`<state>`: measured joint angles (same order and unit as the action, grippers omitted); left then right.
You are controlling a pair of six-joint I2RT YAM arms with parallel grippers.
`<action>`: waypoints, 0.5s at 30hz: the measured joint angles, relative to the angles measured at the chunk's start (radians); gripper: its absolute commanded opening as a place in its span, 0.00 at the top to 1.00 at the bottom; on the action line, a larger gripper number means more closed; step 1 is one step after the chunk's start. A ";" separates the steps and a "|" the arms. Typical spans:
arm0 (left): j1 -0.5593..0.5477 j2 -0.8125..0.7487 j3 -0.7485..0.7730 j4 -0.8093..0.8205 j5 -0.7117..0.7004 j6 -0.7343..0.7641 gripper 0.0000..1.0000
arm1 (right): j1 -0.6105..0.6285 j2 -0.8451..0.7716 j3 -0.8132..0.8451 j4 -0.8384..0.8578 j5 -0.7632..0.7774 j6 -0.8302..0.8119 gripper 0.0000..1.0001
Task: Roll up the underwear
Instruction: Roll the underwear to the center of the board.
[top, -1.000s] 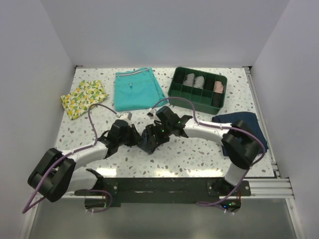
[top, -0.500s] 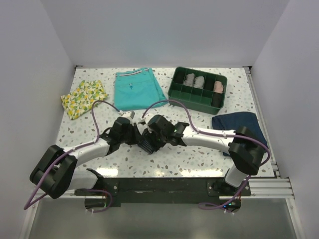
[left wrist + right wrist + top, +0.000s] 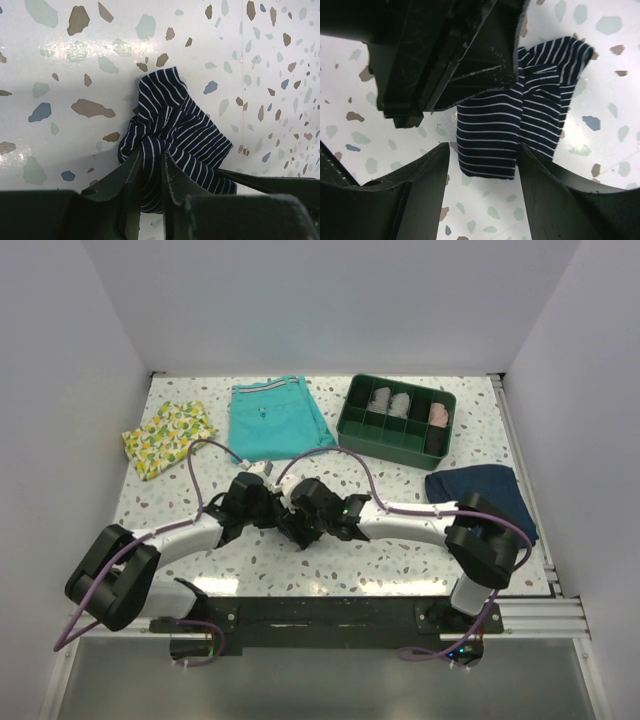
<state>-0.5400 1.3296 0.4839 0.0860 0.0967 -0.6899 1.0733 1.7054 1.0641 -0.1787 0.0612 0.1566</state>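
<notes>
The underwear (image 3: pixel 293 529) is a small bunched heap of dark navy pinstriped cloth on the table, between my two grippers. My left gripper (image 3: pixel 273 514) is shut on a fold of it; in the left wrist view its fingers (image 3: pixel 131 170) pinch the striped cloth (image 3: pixel 175 125) close to the table. My right gripper (image 3: pixel 303 523) is open. In the right wrist view its gripper (image 3: pixel 485 150) straddles the hanging lower edge of the underwear (image 3: pixel 530 125) without closing on it. The left gripper's body (image 3: pixel 455 60) fills the top of that view. No reddish edge shows.
Teal shorts (image 3: pixel 275 420) lie at the back centre and a lemon-print cloth (image 3: pixel 168 437) at the back left. A green divided tray (image 3: pixel 385 445) with rolled items stands at the back right. A plain navy garment (image 3: pixel 492 493) lies at the right.
My right gripper has moved left and closed in on the left gripper. The underwear between them has bunched into a smaller heap. The left gripper has shifted slightly right.
</notes>
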 measured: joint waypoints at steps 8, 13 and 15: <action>0.000 0.008 0.004 0.002 0.007 -0.005 0.90 | 0.020 0.060 -0.011 0.021 0.031 0.003 0.53; 0.000 0.013 0.008 0.002 0.013 -0.005 0.86 | 0.022 0.060 -0.038 0.056 0.049 0.018 0.71; 0.000 0.013 0.009 0.000 0.013 -0.004 0.81 | 0.025 0.060 -0.041 0.064 0.052 0.024 0.76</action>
<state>-0.5400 1.3430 0.4931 0.0860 0.1101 -0.6941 1.0981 1.7657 1.0229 -0.1143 0.1131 0.1802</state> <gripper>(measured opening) 0.226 0.332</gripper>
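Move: The striped underwear, bunched up and already gripped by the left hand, has its middle about 2 cm ahead of the right hand, 3 cm to its left and some 4 cm below. From the left hand that middle is roughly 4 cm to the right, 1 cm back and just below. Counted from the right hand, the turquoise cloth lies about 26 cm ahead and 7 cm left, the green box about 26 cm ahead and 23 cm right, both lower. Straight down, about 3 cm and quickest at first, the right hand sinks with its fingers open onto the near, folded end of the underwear. Then, nearly in place, it closes them from a bit over half open to about a third, pinching the fold between the fingertips. The left hand stays put and keeps its pinch on the other side of the bundle. ##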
